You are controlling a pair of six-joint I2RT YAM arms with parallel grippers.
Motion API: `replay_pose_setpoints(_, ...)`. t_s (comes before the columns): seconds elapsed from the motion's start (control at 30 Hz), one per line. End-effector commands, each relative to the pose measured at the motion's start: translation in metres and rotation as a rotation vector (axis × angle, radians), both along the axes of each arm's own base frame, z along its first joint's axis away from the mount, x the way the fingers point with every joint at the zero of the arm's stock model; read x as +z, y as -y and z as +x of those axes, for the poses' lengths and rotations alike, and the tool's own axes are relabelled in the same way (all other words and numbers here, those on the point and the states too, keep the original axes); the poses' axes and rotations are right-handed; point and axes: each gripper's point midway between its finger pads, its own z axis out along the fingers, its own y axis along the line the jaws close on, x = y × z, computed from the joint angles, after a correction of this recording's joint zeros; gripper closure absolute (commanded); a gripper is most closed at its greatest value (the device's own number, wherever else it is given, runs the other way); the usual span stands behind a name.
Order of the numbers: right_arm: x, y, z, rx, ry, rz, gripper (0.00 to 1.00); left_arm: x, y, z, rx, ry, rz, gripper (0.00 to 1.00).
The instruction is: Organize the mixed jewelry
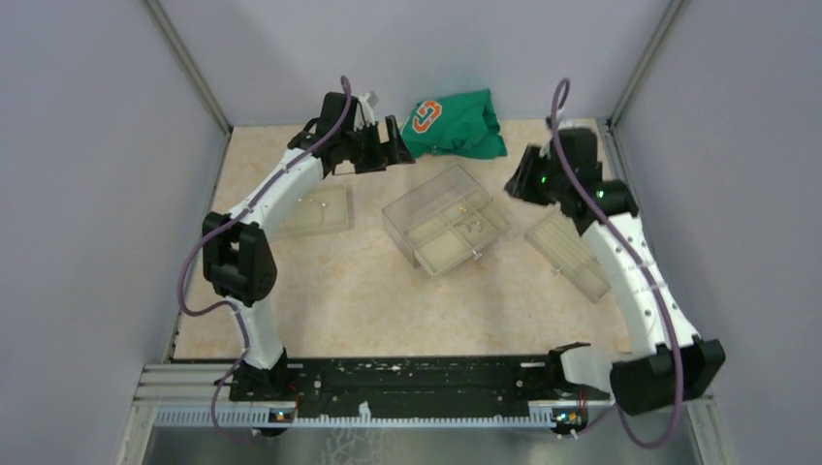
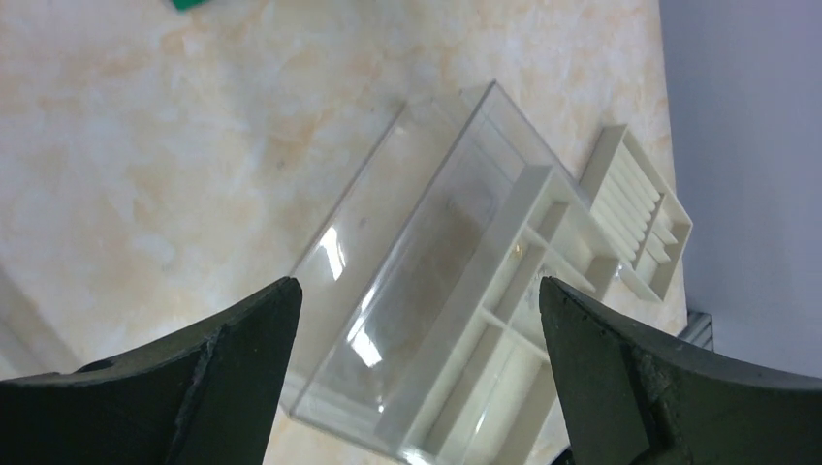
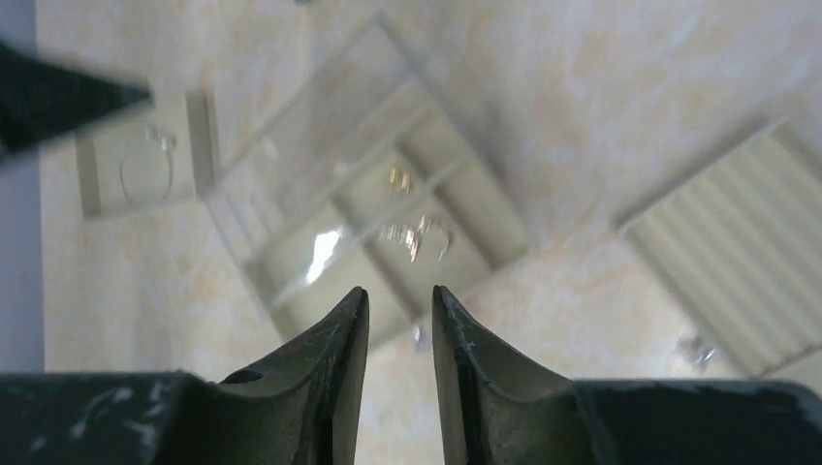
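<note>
The mixed jewelry is spread out. Small silvery and gold bits (image 3: 417, 235) lie in the compartments of the clear box (image 1: 446, 221). A thin wire hoop (image 3: 145, 176) rests in the flat tray (image 1: 316, 210) on the left. One tiny drawer pull sits on the front of the box, and another (image 3: 696, 349) sits on the ridged tray (image 1: 570, 254). My left gripper (image 1: 392, 143) hovers wide open above the clear box (image 2: 417, 291), with nothing between its fingers. My right gripper (image 3: 399, 295) hangs by the box's back right side, its jaws a narrow gap apart and empty.
A green cloth (image 1: 456, 124) with an orange logo lies at the back centre, close to the left gripper. The ridged tray (image 2: 640, 218) sits right of the box. Grey walls close in the left, right and back edges of the table.
</note>
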Motion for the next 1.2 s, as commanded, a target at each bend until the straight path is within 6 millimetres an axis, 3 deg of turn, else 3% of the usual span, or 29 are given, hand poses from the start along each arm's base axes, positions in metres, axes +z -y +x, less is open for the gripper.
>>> replay_pose_setpoints(0.0, -0.076, -0.032, -0.075, 0.094, -0.197, -0.019, 0.76, -0.018, 0.013, 0.018, -0.062, -0.041, 0.025, 0.01)
replay_pose_setpoints(0.13, -0.121, -0.041, -0.115, 0.052, -0.303, 0.070, 0.93, -0.026, 0.020, 0.036, -0.062, -0.036, 0.029, 0.01)
replay_pose_setpoints(0.27, -0.143, -0.050, -0.116, 0.038, -0.334, 0.129, 1.00, -0.047, 0.028, 0.040, -0.080, -0.078, 0.016, 0.01)
replay_pose_setpoints(0.47, -0.150, -0.082, -0.109, 0.076, -0.333, 0.164, 1.00, -0.070, 0.047, 0.027, -0.130, -0.131, -0.001, 0.01)
replay_pose_setpoints(0.73, -0.164, -0.106, -0.067, 0.034, -0.298, 0.169, 1.00, -0.081, 0.056, 0.012, -0.164, -0.172, -0.034, 0.01)
replay_pose_setpoints(1.17, -0.147, -0.141, 0.009, 0.081, -0.218, 0.114, 1.00, -0.080, 0.064, -0.005, -0.216, -0.194, -0.067, 0.01)
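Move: The clear box's jewelry drawer stands part way out towards the right front; its knob lies about 8 cm back, 7 cm left and 19 cm below the right hand. The clear box's middle is some 4 cm ahead, 14 cm left and 22 cm below that hand, and the ring tray 8 cm back, 13 cm right and 26 cm below. From the left hand, the clear box's middle is about 6 cm back, 14 cm right and 14 cm below, and the bracelet tray 5 cm back, 18 cm left and 19 cm below. The right hand finishes closing its fingers while swooping down about 17 cm and back 14 cm, tipping some 25 degrees further downward, then turns forward and left for roughly 14 cm so that the shut fingertips bear on the drawer front just left of the knob and push it into the clear box. Meanwhile the left hand, fingers still wide open, dips forward briefly, then sinks about 10 cm while drifting right and back again, tipping down a little, and stays at the box's back edge with a finger to either side of it. ##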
